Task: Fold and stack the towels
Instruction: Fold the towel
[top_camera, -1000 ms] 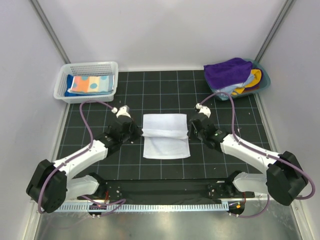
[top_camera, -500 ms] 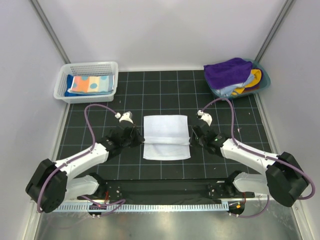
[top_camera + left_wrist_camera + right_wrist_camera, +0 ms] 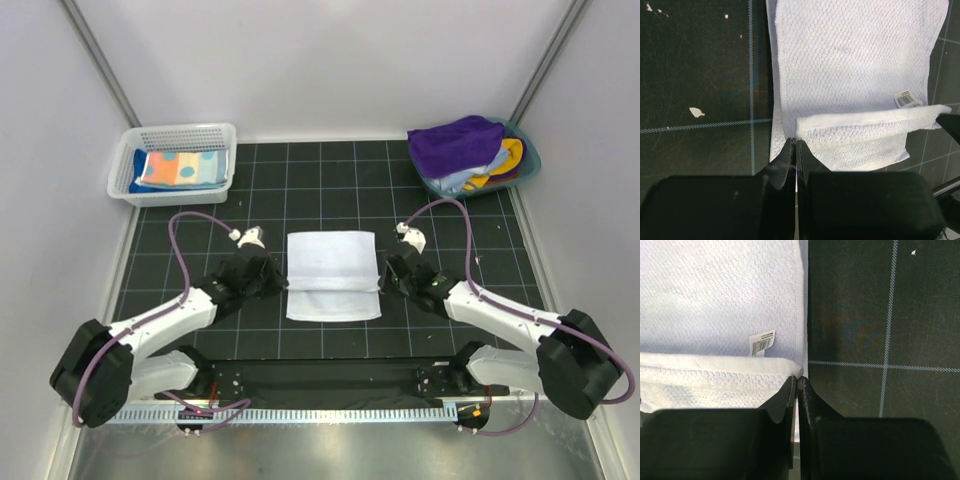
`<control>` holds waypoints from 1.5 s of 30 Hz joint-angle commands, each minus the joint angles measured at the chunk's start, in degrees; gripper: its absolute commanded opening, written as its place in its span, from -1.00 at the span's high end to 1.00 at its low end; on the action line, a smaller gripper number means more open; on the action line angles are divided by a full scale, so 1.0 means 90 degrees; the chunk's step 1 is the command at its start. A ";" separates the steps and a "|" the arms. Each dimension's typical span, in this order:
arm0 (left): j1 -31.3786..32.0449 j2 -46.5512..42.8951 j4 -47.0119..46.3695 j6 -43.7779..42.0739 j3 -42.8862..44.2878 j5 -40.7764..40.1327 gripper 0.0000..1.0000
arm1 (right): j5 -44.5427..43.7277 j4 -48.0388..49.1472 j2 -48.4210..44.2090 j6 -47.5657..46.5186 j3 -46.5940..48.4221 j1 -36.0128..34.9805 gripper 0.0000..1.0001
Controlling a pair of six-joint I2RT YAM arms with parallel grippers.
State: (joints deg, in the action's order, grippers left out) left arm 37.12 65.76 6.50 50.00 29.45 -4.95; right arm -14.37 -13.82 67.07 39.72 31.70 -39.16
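A plain white towel (image 3: 332, 272) lies on the black mat, mid table, with its far edge turned over into a fold. My left gripper (image 3: 283, 284) is shut on the fold's left corner (image 3: 799, 130). My right gripper (image 3: 381, 283) is shut on the fold's right corner (image 3: 792, 369), next to a barcode tag (image 3: 762, 342). A folded polka-dot towel (image 3: 180, 167) lies in the white mesh basket (image 3: 128, 165) at the far left. A purple towel (image 3: 456, 141) tops a heap of cloths in the teal tub (image 3: 527, 160) at the far right.
The black gridded mat (image 3: 200, 310) covers the table between grey walls. Purple cables (image 3: 177, 245) loop from both arms over the mat. A metal rail (image 3: 320, 412) runs along the near edge.
Both grippers have drawn the held towel edge toward the near side and lower, so the raised fold now lies close over the towel's near part.
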 commanded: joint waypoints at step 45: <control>0.0065 -0.0219 0.1681 -0.0193 0.1355 -0.0097 0.54 | 0.0122 -0.0652 -0.1232 0.0322 0.0031 -0.0141 0.16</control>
State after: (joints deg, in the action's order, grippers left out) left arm 37.50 60.86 20.95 50.57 38.41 -7.22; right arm -12.51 -19.77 53.74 43.27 28.97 -40.03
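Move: Both hands already pinch the raised corners of the white towel's folded layer. The near-left corner of its bottom layer lies about 4 cm back, level sideways and 5 cm below the left hand; the near-right corner sits 4 cm back, level sideways and 4 cm below the right hand. The white basket is some 28 cm ahead and 26 cm left of the left hand, the towel tub roughly 31 cm ahead and 21 cm right of the right hand. Both hands rise 2–3 cm, lower the corners 6 cm and back to the near edge, open and rise. ##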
